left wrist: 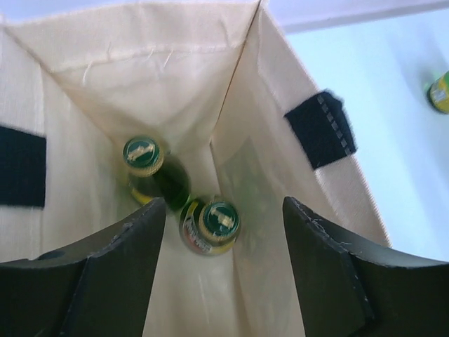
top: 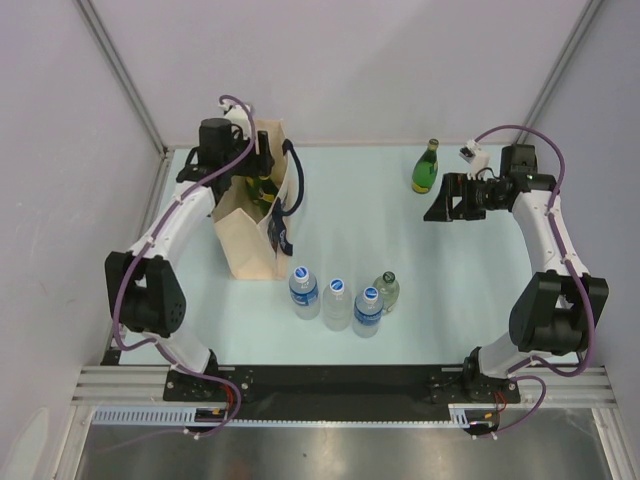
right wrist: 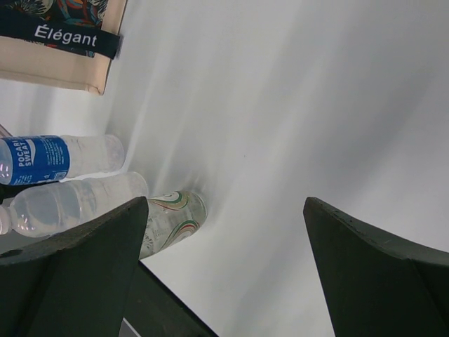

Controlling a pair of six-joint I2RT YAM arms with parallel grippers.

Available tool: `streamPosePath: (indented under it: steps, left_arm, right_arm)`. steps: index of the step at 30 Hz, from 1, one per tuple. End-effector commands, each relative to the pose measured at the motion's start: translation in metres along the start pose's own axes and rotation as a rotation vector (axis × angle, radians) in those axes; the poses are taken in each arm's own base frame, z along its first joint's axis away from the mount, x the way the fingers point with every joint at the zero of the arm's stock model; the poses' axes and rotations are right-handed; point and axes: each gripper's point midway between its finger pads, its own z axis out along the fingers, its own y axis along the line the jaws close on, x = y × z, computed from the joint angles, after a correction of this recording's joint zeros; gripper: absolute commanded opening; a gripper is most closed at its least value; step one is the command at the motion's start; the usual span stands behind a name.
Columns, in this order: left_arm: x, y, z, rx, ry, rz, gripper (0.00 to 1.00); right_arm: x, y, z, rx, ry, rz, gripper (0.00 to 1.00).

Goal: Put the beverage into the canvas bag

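Note:
The beige canvas bag [top: 250,235] with navy handles stands upright at the left of the table. My left gripper [top: 252,165] hangs over its mouth. In the left wrist view it [left wrist: 224,207] is open, and its fingers touch nothing. Two green glass beverage bottles with green caps [left wrist: 144,156] [left wrist: 219,221] stand on the bag's floor [left wrist: 189,295] below it. Another green bottle [top: 427,167] stands at the far right of the table. Beside it, on the near side, my right gripper [top: 445,200] is open and empty [right wrist: 226,203].
A row of bottles stands at the table's front centre: three blue-capped water bottles [top: 304,292] [top: 337,303] [top: 368,310] and a clear green-capped bottle [top: 386,290]. The right wrist view catches them at its left edge, with the bag's printed side [right wrist: 63,42] above.

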Motion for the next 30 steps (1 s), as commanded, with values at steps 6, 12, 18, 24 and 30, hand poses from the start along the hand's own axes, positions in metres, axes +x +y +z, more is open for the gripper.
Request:
streamPosePath:
  steps: [6,12,18,24,30]
  left_arm:
    - [0.024,-0.004,-0.021,-0.071,0.154,-0.011,0.73]
    - [0.030,-0.010,-0.002,-0.065,0.188,-0.017,0.72]
    - [0.032,-0.010,0.016,-0.080,0.234,-0.015,0.66]
    - [0.042,-0.007,0.025,-0.102,0.269,-0.012,0.57]
    - [0.051,-0.009,0.027,-0.098,0.296,-0.003,0.48]
  right_arm:
    - [-0.009,0.011,-0.001,-0.020,-0.013,-0.026,1.00]
    - [-0.009,0.012,-0.001,-0.021,-0.011,-0.031,1.00]
    - [-0.007,0.012,-0.002,-0.015,-0.010,-0.034,1.00]
    - [-0.006,0.012,-0.003,-0.011,-0.013,-0.032,1.00]
    - [-0.006,0.011,-0.002,-0.014,-0.013,-0.032,1.00]
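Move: Two green bottles stand in the canvas bag under the open, empty left gripper. The nearer one's middle is about 17 cm below, 1 cm ahead and 1 cm right of it. The other stands some 4 cm farther out and 4 cm to the left of that one. The bag's right wall is roughly 6 cm right, 2 cm back and 12 cm down. From the right hand the nearer bottle lies about 14 cm ahead, 42 cm left and 12 cm below. Lower the left gripper about 7 cm into the bag onto the nearer green bottle's cap: ease back some 3 cm as you start down, swing forward again, then sink the rest nearly straight. Tip the fingers about 20 degrees farther down on the way and narrow them, still partly open, until the tips flank the cap. ##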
